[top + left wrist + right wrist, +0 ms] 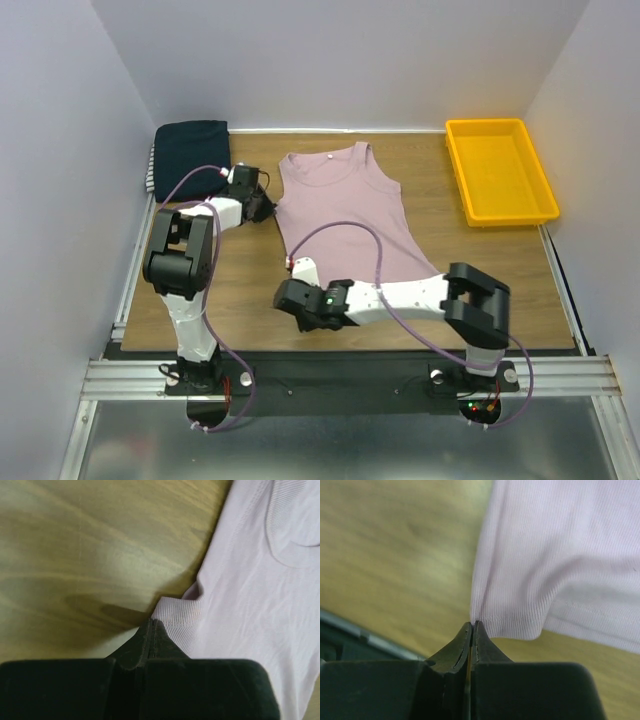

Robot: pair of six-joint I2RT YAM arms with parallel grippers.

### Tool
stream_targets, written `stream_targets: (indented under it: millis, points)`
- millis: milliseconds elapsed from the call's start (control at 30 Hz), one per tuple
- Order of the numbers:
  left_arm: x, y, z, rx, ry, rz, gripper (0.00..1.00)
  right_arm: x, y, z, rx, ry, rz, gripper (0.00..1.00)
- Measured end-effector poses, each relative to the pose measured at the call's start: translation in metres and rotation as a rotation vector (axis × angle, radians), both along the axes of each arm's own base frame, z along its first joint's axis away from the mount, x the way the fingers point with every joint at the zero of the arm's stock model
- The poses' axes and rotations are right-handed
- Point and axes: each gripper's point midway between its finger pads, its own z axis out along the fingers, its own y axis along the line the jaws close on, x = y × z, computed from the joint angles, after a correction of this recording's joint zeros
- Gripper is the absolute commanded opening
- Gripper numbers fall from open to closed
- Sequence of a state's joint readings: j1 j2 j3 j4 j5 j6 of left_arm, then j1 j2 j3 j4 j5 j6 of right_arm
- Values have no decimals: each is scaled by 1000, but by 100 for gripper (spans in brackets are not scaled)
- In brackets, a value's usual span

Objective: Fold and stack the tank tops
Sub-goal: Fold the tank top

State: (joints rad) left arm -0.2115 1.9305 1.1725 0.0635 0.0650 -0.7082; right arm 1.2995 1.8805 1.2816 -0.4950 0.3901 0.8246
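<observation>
The pale pink tank top (345, 210) lies spread flat on the wooden table, neck toward the back. My left gripper (262, 208) is shut on the edge of its left armhole; in the left wrist view the ribbed edge (182, 612) puckers at the closed tips (152, 623). My right gripper (291, 268) is shut on the bottom-left hem corner, and the hem (520, 622) bunches up at the closed tips (472, 625). Folded tank tops (190, 158) are stacked at the back left, dark navy uppermost, with a striped edge (152, 172) showing.
A yellow plastic tray (462, 165) stands at the back right. White walls close in the table on three sides. Purple cables loop over both arms, and one cable (360, 232) crosses above the pink top.
</observation>
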Motion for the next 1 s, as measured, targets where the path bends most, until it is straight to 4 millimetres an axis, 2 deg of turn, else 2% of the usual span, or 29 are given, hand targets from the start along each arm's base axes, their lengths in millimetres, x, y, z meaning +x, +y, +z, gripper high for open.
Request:
stream_targets:
  millis: [133, 267, 500, 667, 833, 1000]
  points:
    - [-19, 5, 8, -32, -17, 47, 0, -21, -21, 11, 40, 37, 28, 0]
    - [-30, 7, 13, -55, -35, 75, 0, -31, -22, 12, 73, 67, 46, 1]
    - [-45, 23, 8, -32, -33, 162, 0, -47, -2, 10, 106, 110, 98, 0]
    - [-57, 39, 23, -8, -58, 245, 0, -52, 8, 4, 109, 134, 120, 0]
    - [-55, 46, 38, -5, -95, 289, 0, -51, 26, 23, 166, 131, 133, 0]
    - [-54, 47, 40, 2, -92, 295, 0, -48, 43, 37, 213, 120, 138, 0]
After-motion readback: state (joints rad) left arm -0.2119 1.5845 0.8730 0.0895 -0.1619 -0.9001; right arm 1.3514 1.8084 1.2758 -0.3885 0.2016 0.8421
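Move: The left fingers already hold the tank top at its left armpit. The bare wood it is headed for lies about 5 cm back, 5 cm left and a few below; the navy tank tops lie some 14 cm ahead and 19 cm left, the neck tag 15 ahead and 14 right. The right fingers already hold the hem's left corner: their bare wood is about 5 back and 4 left, the table's near edge 6 cm straight back, the hem's right corner 16 ahead and 31 right. Keep both grippers shut on the tank top's left side and draw it back and left together. Bring the left one about 5 cm back, then leftward and up, turning it some 15 degrees counter-clockwise; take the right one back towards the near table edge, dipping slightly right first, then left and up about 4 cm with a small roll. ##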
